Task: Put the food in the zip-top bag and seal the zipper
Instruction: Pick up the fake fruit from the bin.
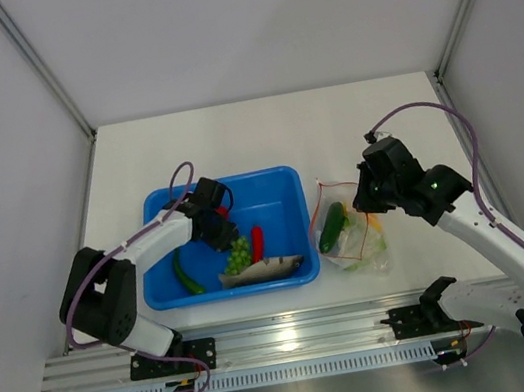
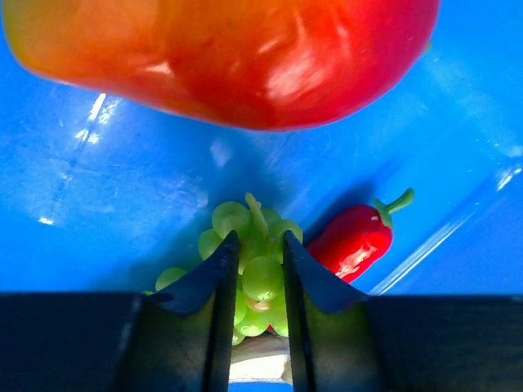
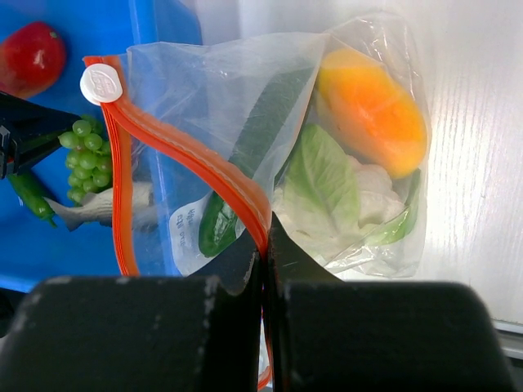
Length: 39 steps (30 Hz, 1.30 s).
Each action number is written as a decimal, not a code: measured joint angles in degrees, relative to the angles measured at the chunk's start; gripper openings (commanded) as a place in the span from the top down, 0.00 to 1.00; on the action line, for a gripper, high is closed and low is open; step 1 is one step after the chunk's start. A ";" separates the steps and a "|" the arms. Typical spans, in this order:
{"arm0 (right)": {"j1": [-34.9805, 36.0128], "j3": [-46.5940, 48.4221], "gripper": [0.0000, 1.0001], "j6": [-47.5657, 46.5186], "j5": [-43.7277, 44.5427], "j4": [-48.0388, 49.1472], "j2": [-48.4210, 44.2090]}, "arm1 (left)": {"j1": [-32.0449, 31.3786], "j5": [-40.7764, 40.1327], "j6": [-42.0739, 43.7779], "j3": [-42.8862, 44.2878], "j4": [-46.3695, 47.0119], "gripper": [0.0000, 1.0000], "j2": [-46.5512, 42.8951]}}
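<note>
My left gripper (image 2: 260,241) reaches down into the blue tray (image 1: 270,184), its jaws closing on a bunch of green grapes (image 2: 263,278). A red chili (image 2: 355,242) lies just right of the grapes, and a red-orange mango (image 2: 237,57) fills the top of the left wrist view. A grey fish (image 1: 263,271) and a long green pepper (image 1: 186,273) also lie in the tray. My right gripper (image 3: 265,237) is shut on the red-orange zipper (image 3: 188,155) and holds the mouth of the zip-top bag (image 1: 350,231) open. Inside the bag are a cucumber (image 3: 261,122), a mango (image 3: 372,110) and a cauliflower (image 3: 327,196).
The tray stands directly left of the bag on the white table (image 1: 261,130). A white slider (image 3: 100,83) sits at the zipper's far end. White walls close in the table at the left, right and back. An aluminium rail (image 1: 287,339) runs along the near edge.
</note>
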 measured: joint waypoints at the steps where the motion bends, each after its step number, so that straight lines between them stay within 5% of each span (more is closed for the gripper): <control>1: -0.02 0.00 1.00 0.00 0.00 -0.02 -0.04 | 0.00 -0.02 0.04 0.00 0.24 0.78 0.00; 15: -0.13 0.00 1.00 0.02 0.00 -0.04 -0.68 | 0.00 -1.42 3.61 0.04 0.72 0.96 -7.21; 26: -0.15 0.31 1.00 0.09 -0.07 -0.04 -0.68 | -1.11 -3.04 12.15 2.80 1.11 1.00 -19.91; 39: -0.15 2.47 1.00 0.13 -0.52 -0.07 -0.04 | -3.63 12.81 20.76 1.88 17.20 0.99 -34.82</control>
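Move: Almost at the left fingertips lies the bunch of grapes, its middle about 2 cm back, 1 cm right and 1 cm below. The red chili is some 5 cm to the hand's right, level fore and aft; the fish is about 7 cm back and 5 right, and the red mango 6 cm ahead and 5 left. The bag's mouth is about 24 cm right, 2 ahead and 8 higher. From the right hand the grapes lie some 29 cm left, 1 ahead and 16 lower. Closing the last of their gap, the left fingers pinch the upper part of the grapes, then the hand lifts away from the bin floor, slowly at first and then fast, about 25 cm. On the way up the wrist swings the fingertips up to point forward and turns clockwise, and the hand drifts some 5 cm right late in the rise. The right hand keeps its pinch on the bag's rim, rising 1.5 cm. ##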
